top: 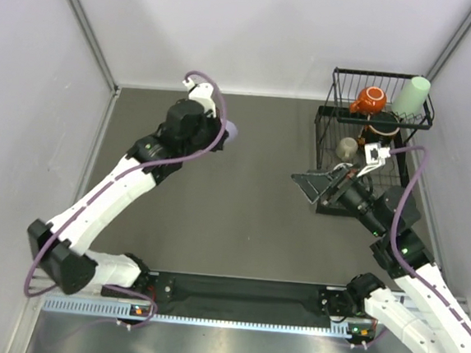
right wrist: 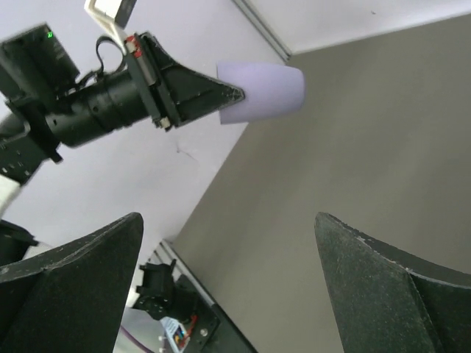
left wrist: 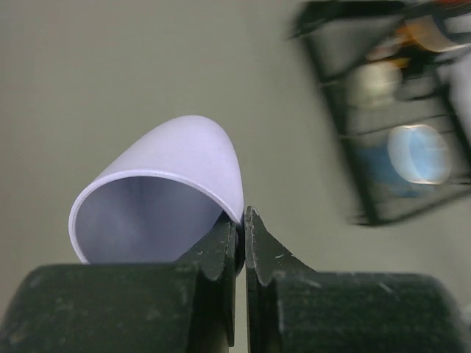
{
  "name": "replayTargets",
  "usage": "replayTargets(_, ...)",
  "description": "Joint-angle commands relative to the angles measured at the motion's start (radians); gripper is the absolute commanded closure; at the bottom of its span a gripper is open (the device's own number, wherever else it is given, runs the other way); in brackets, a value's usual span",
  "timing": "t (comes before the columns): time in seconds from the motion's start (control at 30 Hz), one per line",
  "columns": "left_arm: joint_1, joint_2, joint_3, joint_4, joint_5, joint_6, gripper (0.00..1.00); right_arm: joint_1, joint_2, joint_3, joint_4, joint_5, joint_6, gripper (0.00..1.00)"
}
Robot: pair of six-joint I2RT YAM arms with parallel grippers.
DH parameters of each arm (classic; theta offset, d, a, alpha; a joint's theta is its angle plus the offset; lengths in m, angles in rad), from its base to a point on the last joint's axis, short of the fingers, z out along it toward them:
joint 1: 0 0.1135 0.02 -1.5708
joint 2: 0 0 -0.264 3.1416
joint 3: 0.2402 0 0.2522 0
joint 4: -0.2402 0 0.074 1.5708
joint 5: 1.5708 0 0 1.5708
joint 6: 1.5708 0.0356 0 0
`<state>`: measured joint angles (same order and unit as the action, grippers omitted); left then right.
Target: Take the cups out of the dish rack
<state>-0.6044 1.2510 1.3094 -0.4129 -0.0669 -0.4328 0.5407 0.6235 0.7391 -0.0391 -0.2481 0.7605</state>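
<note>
My left gripper (left wrist: 243,220) is shut on the rim of the lavender tumbler (left wrist: 169,191), one finger inside the cup and one outside. It holds the cup tilted above the table's far left-middle (top: 229,131); the right wrist view shows that tumbler (right wrist: 265,92) too. My right gripper (top: 313,183) stands wide open and empty beside the dish rack (top: 368,72), just left of its lower tier. An orange mug (top: 371,98) and a pale green tumbler (top: 412,97) sit in the raised basket. A small beige mug (top: 348,147) is on the lower tier. A blue mug (left wrist: 416,154) shows blurred inside the rack (left wrist: 342,147).
The rack stands in the far right corner against white walls. A grey table surface (top: 248,219) lies between the two arms. The black base rail (top: 242,291) runs along the near edge.
</note>
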Motion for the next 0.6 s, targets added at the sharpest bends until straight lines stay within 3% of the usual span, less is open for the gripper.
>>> replayTargets(0.0,0.029,0.101,0.088,-0.119,-0.231,0.172,1.00,0.012,-0.019,-0.050,-0.064,0.047,-0.053,0.00)
replayTargets(0.3,0.281,0.344,0.192,-0.132,-0.341,0.186,1.00,0.010,-0.073,-0.043,-0.197,0.058,-0.112,0.00)
replayTargets(0.57,0.452,0.550,0.336,-0.121,-0.228,0.195,1.00,0.011,-0.108,-0.032,-0.295,0.142,-0.188,0.00)
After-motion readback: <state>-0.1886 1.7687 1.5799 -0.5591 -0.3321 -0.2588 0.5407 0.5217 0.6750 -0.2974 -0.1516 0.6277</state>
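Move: Out over the far-left tabletop, the bare spot the lavender cup is headed for lies some 20 cm ahead of the left hand, 22 cm to its left and 28 cm below. The dish rack's middle is about 15 cm ahead and 48 cm right of that hand, 22 cm lower. From the empty right hand, the blue mug sits roughly 24 cm ahead, 17 cm right and 30 cm down; the bare spot, 32 cm ahead, 46 cm left, 31 cm below. Carrying the lavender cup by its rim between shut fingers, the left hand sweeps left and forward while sinking about 12 cm, some 27 cm level travel away from the rack towards the far-left tabletop. Its wrist swings some 30 degrees counter-clockwise, rolls left side up and tips a little down. The right hand, fingers still wide open, sinks about 7 cm and drifts slightly right. ##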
